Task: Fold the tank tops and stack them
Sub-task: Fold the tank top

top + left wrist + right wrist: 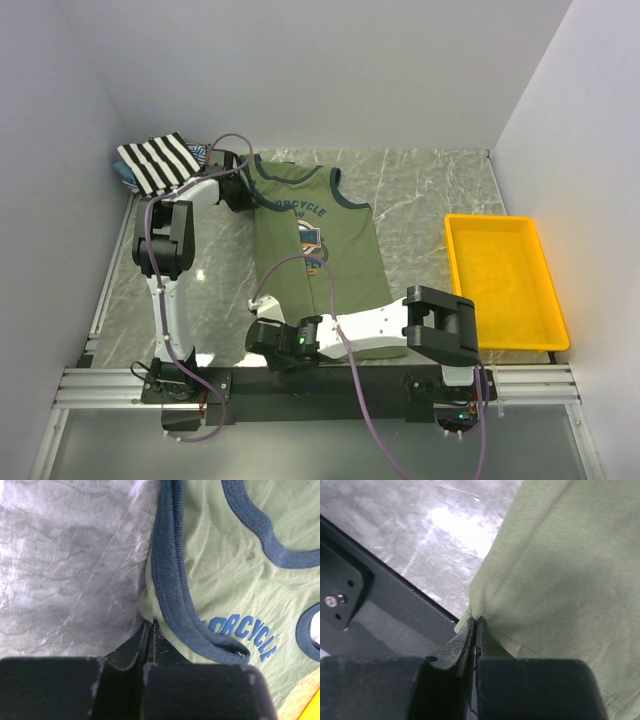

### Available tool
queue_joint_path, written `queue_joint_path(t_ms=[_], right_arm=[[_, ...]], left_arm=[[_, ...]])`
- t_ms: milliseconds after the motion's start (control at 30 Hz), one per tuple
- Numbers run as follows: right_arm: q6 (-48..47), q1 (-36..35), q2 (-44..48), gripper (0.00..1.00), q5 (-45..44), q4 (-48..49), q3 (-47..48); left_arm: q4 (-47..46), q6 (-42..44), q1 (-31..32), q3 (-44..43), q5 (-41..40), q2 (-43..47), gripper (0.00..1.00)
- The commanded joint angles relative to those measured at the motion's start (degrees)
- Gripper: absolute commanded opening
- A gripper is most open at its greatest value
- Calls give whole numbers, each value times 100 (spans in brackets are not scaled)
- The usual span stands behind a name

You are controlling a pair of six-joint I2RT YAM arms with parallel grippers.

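Note:
An olive green tank top [335, 260] with navy trim and a blue chest print lies with its left side folded over the front in the middle of the table. My left gripper [243, 196] is at its left armhole. In the left wrist view the left gripper [151, 623] is shut on the green cloth just beside the navy trim [172, 585]. My right gripper [258, 338] is at the near left hem corner. The right wrist view shows the right gripper [476, 620] shut on that corner of the olive tank top [560, 570]. A black-and-white striped tank top [158, 163] lies at the back left on blue patterned cloth [126, 177].
A yellow plastic tray [456, 262] stands on the right side of the table. White walls close in the back and both sides. The black mounting rail [395, 615] runs along the near edge, right beside the right gripper.

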State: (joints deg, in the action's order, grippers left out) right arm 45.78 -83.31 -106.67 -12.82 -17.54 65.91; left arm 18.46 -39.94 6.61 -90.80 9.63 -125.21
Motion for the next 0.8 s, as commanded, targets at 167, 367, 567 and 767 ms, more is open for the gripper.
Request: queue_joint_path(t_ms=[167, 367, 567, 767], right_arm=[[-262, -1, 314, 0, 596, 418, 194], [-377, 51, -143, 0, 860, 330, 791], [-394, 166, -608, 0, 1220, 348, 1310], [-412, 262, -496, 32, 1142, 321, 1302]], left_arm=[[122, -22, -63, -253, -610, -118, 1], [368, 127, -213, -736, -681, -302, 0], [386, 154, -389, -948, -708, -434, 1], [220, 206, -415, -764, -699, -50, 35]])
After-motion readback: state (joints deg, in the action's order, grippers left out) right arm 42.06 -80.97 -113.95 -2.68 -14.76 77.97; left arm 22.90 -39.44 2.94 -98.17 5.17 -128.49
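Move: At the tank top's folded left edge, both hands already pinch cloth close to the table: the left by the armhole, the right at the near hem corner. The bare marble they carry it to lies about 5 cm left and 3 cm ahead of the left hand, and some 7 cm left, level, of the right. The striped stack stands about 23 cm left and 12 cm ahead of the left hand; the hem's right corner is some 32 cm right and 4 cm ahead of the right hand. Dragging the folded edge sideways, both hands go left together with the cloth pinched: the left hand about 5 cm, low and drifting some 3 cm forward, the right about 7 cm while lifting the hem corner some 3–4 cm. The right then dips about 1 cm, and both sets of fingers open part-way and let the cloth go. ##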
